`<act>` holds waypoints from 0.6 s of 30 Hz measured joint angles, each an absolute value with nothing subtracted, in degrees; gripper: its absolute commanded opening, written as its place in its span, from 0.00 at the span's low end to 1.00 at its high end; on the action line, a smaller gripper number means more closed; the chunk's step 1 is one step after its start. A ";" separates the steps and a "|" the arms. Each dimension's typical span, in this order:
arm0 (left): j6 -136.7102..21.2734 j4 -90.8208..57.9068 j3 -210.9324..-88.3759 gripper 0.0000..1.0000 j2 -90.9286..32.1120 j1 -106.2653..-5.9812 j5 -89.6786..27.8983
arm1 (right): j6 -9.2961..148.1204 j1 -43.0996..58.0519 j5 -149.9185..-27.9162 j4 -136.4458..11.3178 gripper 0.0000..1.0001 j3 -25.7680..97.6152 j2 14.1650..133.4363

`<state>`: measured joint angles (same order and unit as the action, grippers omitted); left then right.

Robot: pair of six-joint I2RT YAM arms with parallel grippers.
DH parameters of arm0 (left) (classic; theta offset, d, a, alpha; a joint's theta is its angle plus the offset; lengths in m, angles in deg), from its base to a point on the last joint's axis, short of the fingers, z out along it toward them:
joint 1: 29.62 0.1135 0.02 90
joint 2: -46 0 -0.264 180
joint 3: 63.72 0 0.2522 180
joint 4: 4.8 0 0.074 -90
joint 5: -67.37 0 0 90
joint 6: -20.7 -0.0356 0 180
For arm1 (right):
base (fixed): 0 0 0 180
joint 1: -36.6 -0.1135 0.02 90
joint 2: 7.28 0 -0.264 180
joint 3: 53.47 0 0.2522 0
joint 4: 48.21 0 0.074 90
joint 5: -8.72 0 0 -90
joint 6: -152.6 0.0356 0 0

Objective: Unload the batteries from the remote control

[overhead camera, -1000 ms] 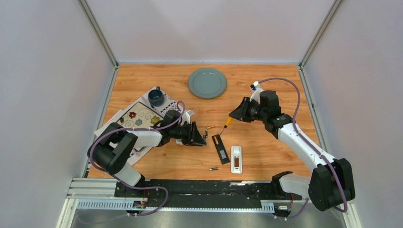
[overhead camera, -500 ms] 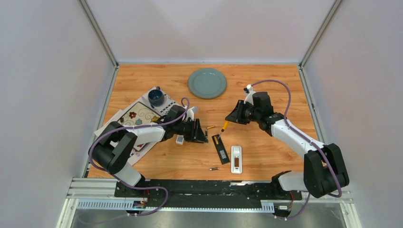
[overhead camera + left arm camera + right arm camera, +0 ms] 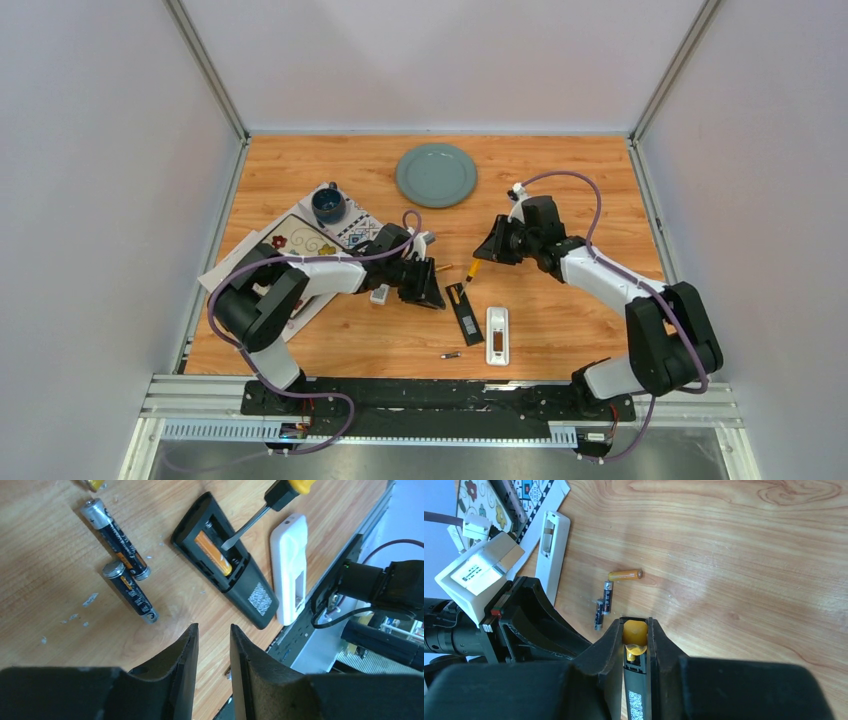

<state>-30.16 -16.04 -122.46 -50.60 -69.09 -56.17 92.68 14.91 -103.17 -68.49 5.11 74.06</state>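
The black remote control (image 3: 227,567) lies back up with its compartment uncovered, and an orange battery (image 3: 212,552) sits inside. My right gripper (image 3: 635,630) is shut on the yellow handle of a screwdriver (image 3: 473,264). The screwdriver's blade tip (image 3: 231,540) rests in the compartment against that battery. Two black batteries (image 3: 116,526) (image 3: 131,593) lie side by side on the wood left of the remote. Another orange battery (image 3: 625,575) lies beyond them, and one more battery (image 3: 451,354) lies near the front edge. My left gripper (image 3: 214,630) hovers beside the remote, open and holding nothing.
A white remote (image 3: 497,335) lies right of the black one, and a second white piece (image 3: 551,550) lies by my left arm. A grey-green plate (image 3: 436,175) sits at the back. A blue mug (image 3: 328,204) stands on patterned mats (image 3: 296,245) at the left.
My right arm swung left and lowered the screwdriver tip into the remote's compartment. My left gripper slid right toward the remote, and its jaws narrowed a little.
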 measured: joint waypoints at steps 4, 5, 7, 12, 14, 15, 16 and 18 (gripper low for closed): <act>-30.78 -16.87 -122.46 0.31 -51.95 -69.41 -55.32 | 92.73 14.91 -102.79 -68.21 0.00 5.11 75.15; -30.91 -17.09 -122.46 0.30 -52.28 -69.41 -55.16 | 92.73 14.91 -102.79 -68.08 0.00 5.11 75.31; -31.17 -17.30 -122.46 0.24 -52.89 -69.41 -54.88 | 92.77 14.91 -102.82 -67.62 0.00 5.09 75.46; -31.37 -17.33 -123.55 0.13 -54.75 -69.41 -54.99 | 94.59 14.89 -103.82 -64.27 0.00 3.84 75.98; -31.30 -17.15 -124.09 0.09 -55.54 -69.39 -55.10 | 95.68 14.91 -104.35 -62.81 0.00 3.05 76.27; -31.28 -17.02 -124.34 0.08 -55.87 -69.41 -55.12 | 96.12 14.91 -104.61 -62.07 0.00 2.72 76.36; -31.26 -16.95 -124.58 0.05 -56.17 -69.41 -55.16 | 96.46 14.91 -104.85 -61.56 0.00 2.46 76.49; -31.19 -16.63 -124.95 0.03 -56.65 -69.41 -55.29 | 97.03 14.93 -105.20 -60.80 0.00 2.27 76.88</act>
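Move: The last battery sits in the far half of the black remote, some 4 cm back, 5 cm to the left and 8 cm below the right hand with its screwdriver. From the left hand, the remote's middle lies about 5 cm to the right, 2 cm back and 3 cm lower; about as low, two dark batteries lie 5 cm ahead and 1 cm left, the white remote 12 cm right and 6 cm back. The black remote's battery bay is worked by the screwdriver, still gripped in the right hand, which eases down about 1 cm and then 1 cm left, tip in the bay at the battery. Beside the remote's left edge the left hand sinks some 2.5 cm towards the table, its empty fingers closing from over a third open to nearly shut; contact with the remote can't be seen. ##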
